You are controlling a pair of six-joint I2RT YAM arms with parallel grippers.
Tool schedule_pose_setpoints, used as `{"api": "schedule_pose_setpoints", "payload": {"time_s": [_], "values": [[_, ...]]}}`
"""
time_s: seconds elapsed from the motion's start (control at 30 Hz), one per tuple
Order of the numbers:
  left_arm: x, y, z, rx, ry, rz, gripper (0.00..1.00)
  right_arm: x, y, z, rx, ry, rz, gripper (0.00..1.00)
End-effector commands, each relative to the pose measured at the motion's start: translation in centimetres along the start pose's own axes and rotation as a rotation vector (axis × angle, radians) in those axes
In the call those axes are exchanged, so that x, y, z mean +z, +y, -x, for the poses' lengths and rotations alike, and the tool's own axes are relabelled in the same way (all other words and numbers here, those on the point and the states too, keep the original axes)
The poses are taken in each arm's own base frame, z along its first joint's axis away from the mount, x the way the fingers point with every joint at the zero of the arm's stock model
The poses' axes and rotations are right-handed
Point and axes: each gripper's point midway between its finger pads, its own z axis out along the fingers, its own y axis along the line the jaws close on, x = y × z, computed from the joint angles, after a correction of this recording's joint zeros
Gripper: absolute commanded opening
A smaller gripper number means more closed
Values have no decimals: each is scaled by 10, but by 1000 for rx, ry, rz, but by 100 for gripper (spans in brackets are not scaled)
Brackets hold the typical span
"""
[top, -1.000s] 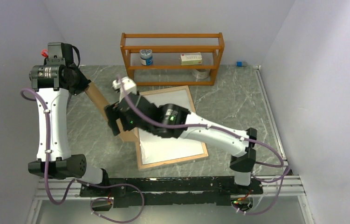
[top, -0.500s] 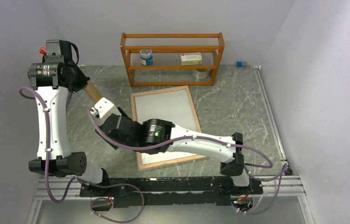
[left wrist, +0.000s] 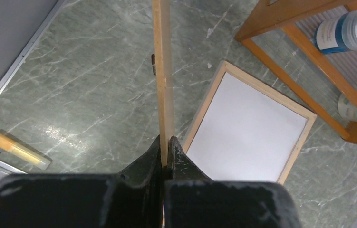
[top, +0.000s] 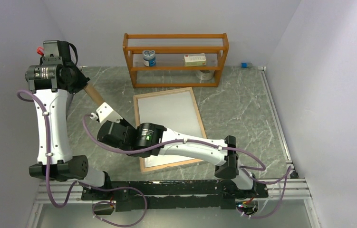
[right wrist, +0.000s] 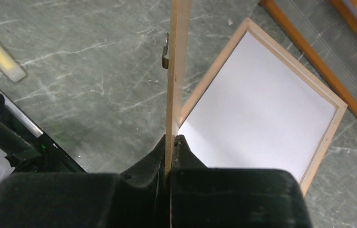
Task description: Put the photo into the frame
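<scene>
The frame (top: 166, 91) lies flat on the marble table, wood-coloured rim up, with a white sheet (top: 169, 124) filling its opening; I cannot tell whether that sheet is the photo. Left of it a thin brown backing board (top: 94, 95) stands on edge. In the left wrist view my left gripper (left wrist: 166, 142) is shut on the board's edge (left wrist: 161, 71), the frame (left wrist: 271, 89) to its right. In the right wrist view my right gripper (right wrist: 173, 138) is shut on the same board (right wrist: 178, 61), which carries a small metal clip (right wrist: 165, 50); the frame (right wrist: 295, 61) lies beyond.
An orange shelf rack (top: 176, 50) stands at the back, holding a jar (top: 149, 58), a small box (top: 195, 59) and a tape roll (top: 206, 74). A yellow-capped tube (left wrist: 19, 150) lies near the left rail. A small blue item (top: 246, 65) sits by the back right wall.
My right arm lowered and turned its gripper, and its jaws closed on the backing board. The left arm kept its grip and shifted slightly.
</scene>
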Motion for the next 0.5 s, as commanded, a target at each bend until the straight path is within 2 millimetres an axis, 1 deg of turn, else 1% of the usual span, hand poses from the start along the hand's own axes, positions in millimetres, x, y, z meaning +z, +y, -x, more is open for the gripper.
{"api": "schedule_pose_setpoints", "payload": {"time_s": [0.0,0.07,0.13,0.23,0.27,0.3,0.47], "values": [[-32,-26,8,-15,-61,-176,14,-25,-12,37,53,-128,1,0],[-36,-31,9,-12,-70,-215,47,-33,-17,41,64,-158,10,0],[-40,-37,9,-10,-81,-258,69,-42,-21,46,78,-205,43,0],[-42,-40,10,-12,-95,-288,90,-54,-30,58,151,-270,137,0],[-43,-41,10,-14,-100,-292,93,-56,-33,60,178,-276,172,0],[-43,-41,11,-15,-105,-297,94,-61,-42,64,207,-291,200,0],[-52,-52,15,-18,-116,-361,94,-70,-61,66,324,-312,356,0]]}}
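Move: Both grippers hold the brown backing board up over the left side of the table, pinched by its edge, with the left hand higher and farther out. The white-filled frame it belongs to lies about 31 cm right of the left hand, level with it forward, some 35 cm below; from the right hand it is 14 cm ahead, 19 cm right and 27 cm down. The shelf stands about 41 cm ahead and 21 cm right of the right hand, its middle 15 cm lower. The left gripper opens wide and gives up its pinch on the backing board, drawing up about 4 cm and some 3 cm to the left, away from the frame, while its fingers tip upward by roughly 10 degrees. The right gripper stays shut on the board's edge and carries it alone, first going right over towards the frame, about 4 cm in all, then also rising some 3 cm late on as the wrist rolls its left side upward. ##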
